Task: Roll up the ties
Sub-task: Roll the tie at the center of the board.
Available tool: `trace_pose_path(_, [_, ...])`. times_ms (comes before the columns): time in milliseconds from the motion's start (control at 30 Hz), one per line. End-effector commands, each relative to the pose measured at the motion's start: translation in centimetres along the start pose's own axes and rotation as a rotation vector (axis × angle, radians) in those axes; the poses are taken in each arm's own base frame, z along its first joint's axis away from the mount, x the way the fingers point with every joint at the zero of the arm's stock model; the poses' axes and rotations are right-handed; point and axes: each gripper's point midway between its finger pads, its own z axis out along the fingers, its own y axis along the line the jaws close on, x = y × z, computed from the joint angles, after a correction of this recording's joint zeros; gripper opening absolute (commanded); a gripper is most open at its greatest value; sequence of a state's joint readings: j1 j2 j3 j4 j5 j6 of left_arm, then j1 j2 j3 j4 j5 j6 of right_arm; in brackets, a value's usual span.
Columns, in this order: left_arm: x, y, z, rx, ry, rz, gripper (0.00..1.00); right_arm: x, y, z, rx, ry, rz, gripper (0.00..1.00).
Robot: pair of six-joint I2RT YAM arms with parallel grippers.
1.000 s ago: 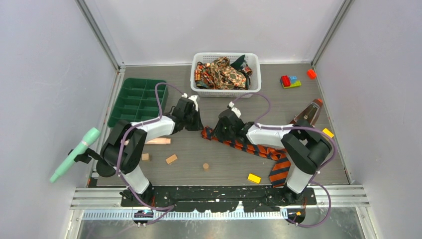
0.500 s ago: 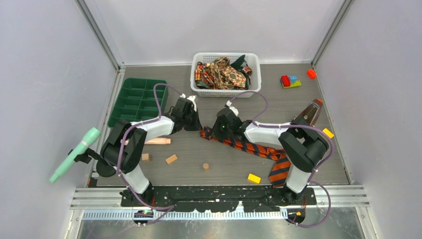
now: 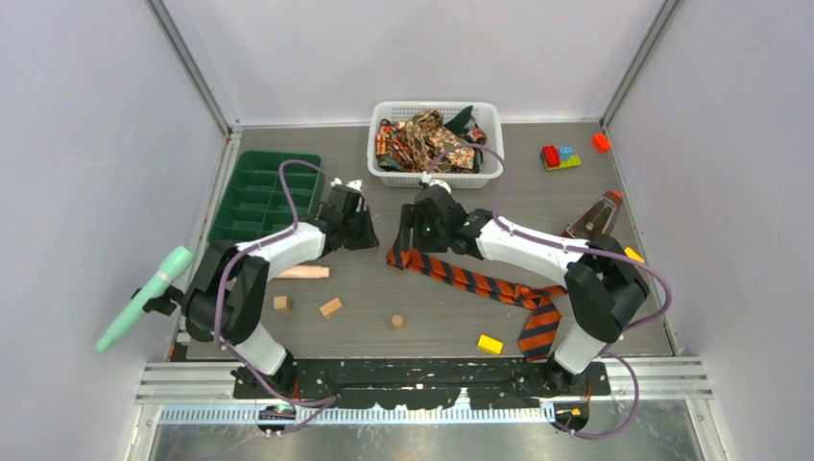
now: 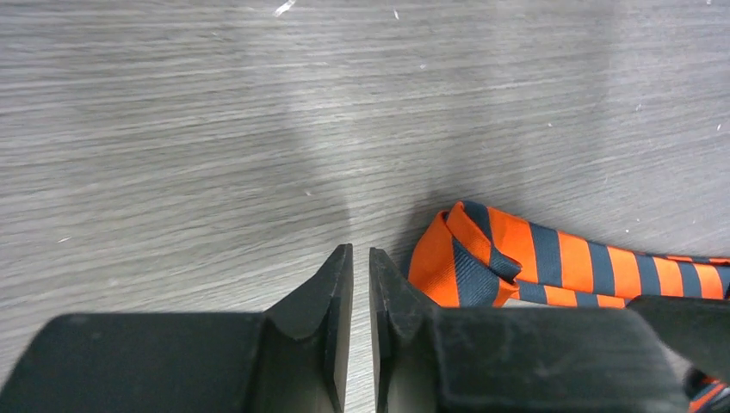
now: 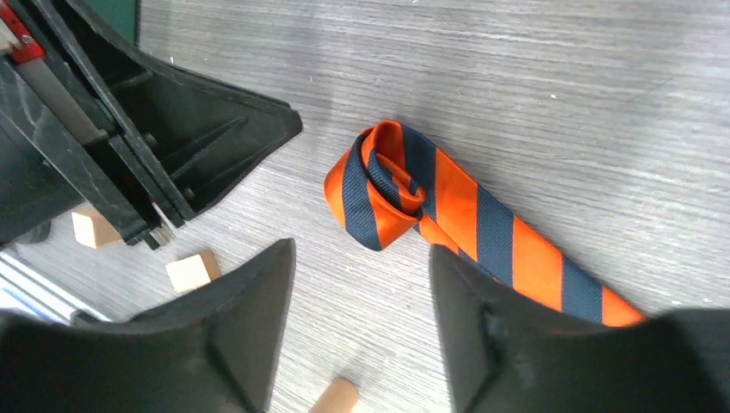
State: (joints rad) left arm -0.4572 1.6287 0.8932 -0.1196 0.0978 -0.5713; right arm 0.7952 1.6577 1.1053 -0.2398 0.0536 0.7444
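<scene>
The orange-and-dark striped tie point(image 3: 470, 280) lies diagonally across the table, its left end curled into a small loose roll point(image 5: 387, 185) point(image 4: 478, 254). My right gripper point(image 5: 361, 258) point(image 3: 415, 229) is open just above and behind the roll, with nothing between its fingers. My left gripper point(image 4: 361, 251) point(image 3: 360, 229) hovers to the left of the roll, its jaws all but shut with a thin slit and holding nothing. More ties point(image 3: 427, 139), paisley and dark green, are piled in the white basket point(image 3: 434, 179).
A green compartment tray point(image 3: 264, 192) sits far left. Wooden blocks point(image 3: 330, 307), a cylinder point(image 3: 396, 322) and a peg point(image 3: 302, 273) lie near the front. Yellow bricks point(image 3: 490, 344), coloured bricks point(image 3: 560, 157) and a brown pointed object point(image 3: 595, 219) are on the right.
The right gripper has opened and let go of the tie's rolled end. It has risen, and the left gripper has moved a little to the left. The left jaws have parted slightly.
</scene>
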Motion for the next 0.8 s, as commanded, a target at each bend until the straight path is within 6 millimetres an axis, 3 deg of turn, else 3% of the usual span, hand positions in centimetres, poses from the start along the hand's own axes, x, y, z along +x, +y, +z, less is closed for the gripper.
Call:
trace_pose_path(0, [-1.8, 1.7, -2.6, -0.084, -0.065, -0.055, 0.19, -1.0, 0.4, -1.1, -0.013, 0.041, -0.272, 0.82])
trace_pose_path(100, [-1.5, 3.0, -3.9, -0.108, -0.078, -0.106, 0.33, -0.8, -0.3, -0.2, 0.024, 0.108, -0.401, 0.97])
trace_pose_path(267, [-0.7, 4.8, -6.0, -0.15, -0.124, -0.142, 0.52, -1.3, 0.0, 1.0, 0.026, 0.137, -0.61, 1.0])
trace_pose_path(367, [-0.2, 5.2, -6.8, -0.164, -0.124, -0.149, 0.55, -1.0, 0.0, 2.0, 0.004, 0.142, -0.733, 0.99])
trace_pose_path(600, [0.6, 6.0, -8.1, -0.177, -0.13, -0.163, 0.57, 0.9, 2.5, 3.2, -0.177, 0.166, -0.902, 1.0])
trace_pose_path(767, [0.7, 6.6, -8.6, -0.189, -0.139, -0.17, 0.58, 1.0, 2.4, 4.5, -0.154, 0.149, -0.944, 0.99])
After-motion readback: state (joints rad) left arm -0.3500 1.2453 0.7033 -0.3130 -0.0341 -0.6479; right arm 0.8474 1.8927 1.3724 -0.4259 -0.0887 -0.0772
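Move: The tie's rolled end lies about 6 cm below the right hand, some 2 cm to its left and 1 cm back. The dowel stands roughly 14 cm straight behind that roll. From the left hand the roll is about 5 cm right, 3 cm back and 2 cm down; the pink cylinder lies some 16 cm left and 6 cm back. Right hand opens, turning 45 degrees counter-clockwise and sinking some 3 cm towards the roll; left opens, withdrawing left. ##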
